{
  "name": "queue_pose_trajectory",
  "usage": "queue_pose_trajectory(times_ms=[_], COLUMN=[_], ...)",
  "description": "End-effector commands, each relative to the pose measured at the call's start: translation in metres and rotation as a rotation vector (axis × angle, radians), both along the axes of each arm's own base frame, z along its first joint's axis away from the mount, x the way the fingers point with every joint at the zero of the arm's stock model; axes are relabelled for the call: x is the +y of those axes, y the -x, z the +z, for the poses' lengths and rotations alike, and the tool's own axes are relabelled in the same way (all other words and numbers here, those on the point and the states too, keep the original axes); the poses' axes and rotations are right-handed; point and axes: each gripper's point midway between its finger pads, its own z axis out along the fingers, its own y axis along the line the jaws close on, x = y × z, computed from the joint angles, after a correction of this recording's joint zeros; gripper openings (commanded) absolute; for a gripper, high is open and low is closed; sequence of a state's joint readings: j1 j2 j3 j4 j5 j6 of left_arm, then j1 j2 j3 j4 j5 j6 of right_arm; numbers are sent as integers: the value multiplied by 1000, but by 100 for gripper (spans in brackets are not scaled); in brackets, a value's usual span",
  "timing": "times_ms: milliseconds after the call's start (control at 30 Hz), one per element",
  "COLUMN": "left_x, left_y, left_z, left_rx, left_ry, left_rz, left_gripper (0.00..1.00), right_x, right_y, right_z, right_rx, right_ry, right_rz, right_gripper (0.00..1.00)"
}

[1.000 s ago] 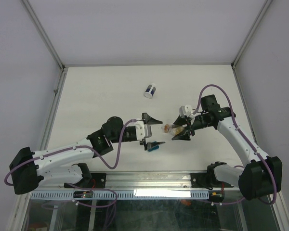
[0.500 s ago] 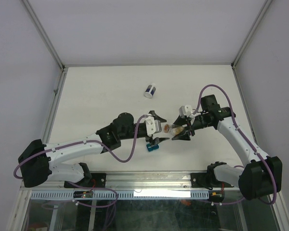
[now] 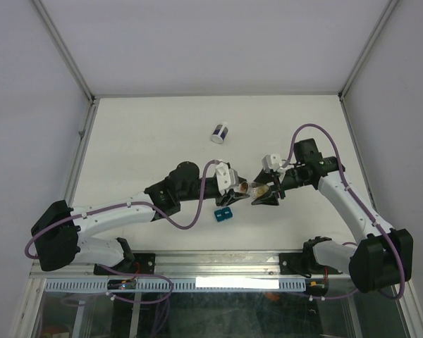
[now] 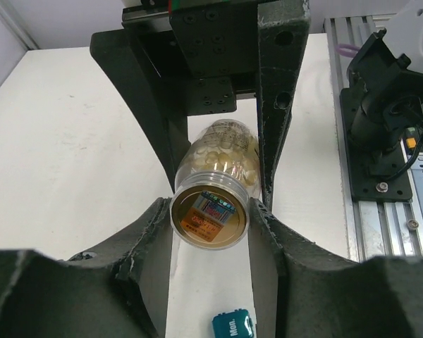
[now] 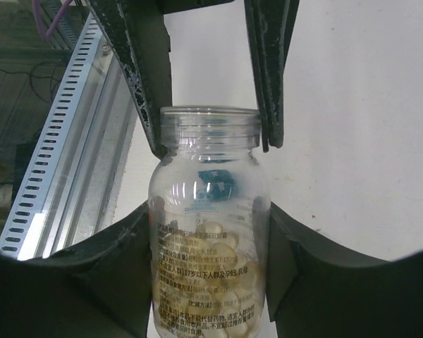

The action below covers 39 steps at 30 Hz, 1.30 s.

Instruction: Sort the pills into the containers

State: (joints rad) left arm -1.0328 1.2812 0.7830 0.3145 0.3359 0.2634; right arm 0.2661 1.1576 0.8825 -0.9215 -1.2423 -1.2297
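A small clear container (image 3: 248, 187), a bottle, hangs level above the table between both arms. Pale yellow pills (image 5: 211, 271) fill its lower part, and these pills (image 4: 222, 151) also show through its wall in the left wrist view. My right gripper (image 3: 262, 190) is shut on the bottle's body, with the pads (image 5: 130, 253) pressed to both sides. My left gripper (image 3: 234, 189) is shut on the other end, its fingers (image 5: 144, 77) flanking the threaded neck (image 5: 209, 130). A golden round face (image 4: 210, 218) of the bottle sits between the left fingertips.
A white jar with a dark-blue band (image 3: 220, 132) lies on the table further back. A small teal block (image 3: 223, 215) rests on the table just below the left gripper, also low in the left wrist view (image 4: 234, 327). A metal rail (image 3: 218, 264) runs along the near edge.
The left arm has reached right to the bottle, and its open jaws have closed on the bottle's end. The right arm, the bottle and the teal block have not moved.
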Motion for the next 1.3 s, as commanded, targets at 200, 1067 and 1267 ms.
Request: queue_pose_trajectory(times_ms=[200, 1067, 1267], left_x=[-1, 50, 71], left_y=[-8, 12, 4], left_z=[51, 62, 71], left_rx=[514, 288, 216], left_ry=[269, 361, 408], left_rz=[225, 231, 111], left_gripper=[0, 99, 99], right_x=[5, 5, 5], right_y=[0, 0, 0], right_z=[17, 15, 15], right_rx=[-55, -48, -51], right_ry=[-49, -42, -43], right_rz=[26, 25, 26], right_gripper=[0, 0, 0])
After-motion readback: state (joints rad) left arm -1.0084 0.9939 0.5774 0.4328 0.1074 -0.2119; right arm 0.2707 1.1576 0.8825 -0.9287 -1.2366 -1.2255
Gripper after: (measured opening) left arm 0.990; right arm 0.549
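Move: Between the left fingertips, already pinched, sits the clear cap of the pill bottle; the bottle's body lies about 5 cm to the right, level with the cap, in the right gripper. The teal pill case is on the table roughly 6 cm to the left hand's left, 2 cm nearer the base and some 20 cm below. The clear tray is about 10 cm ahead of that hand, 2 cm right and equally low. From the right hand the cap lies some 5 cm left, level. Twisting the cap with closed fingers, the left hand rolls about 40 degrees counter-clockwise as seen facing the cap from the left, staying in place while the right gripper keeps the bottle still. The left fingers then open wide, let go and back off about 5 cm left and 3.5 cm up, the wrist rolling partly back. ##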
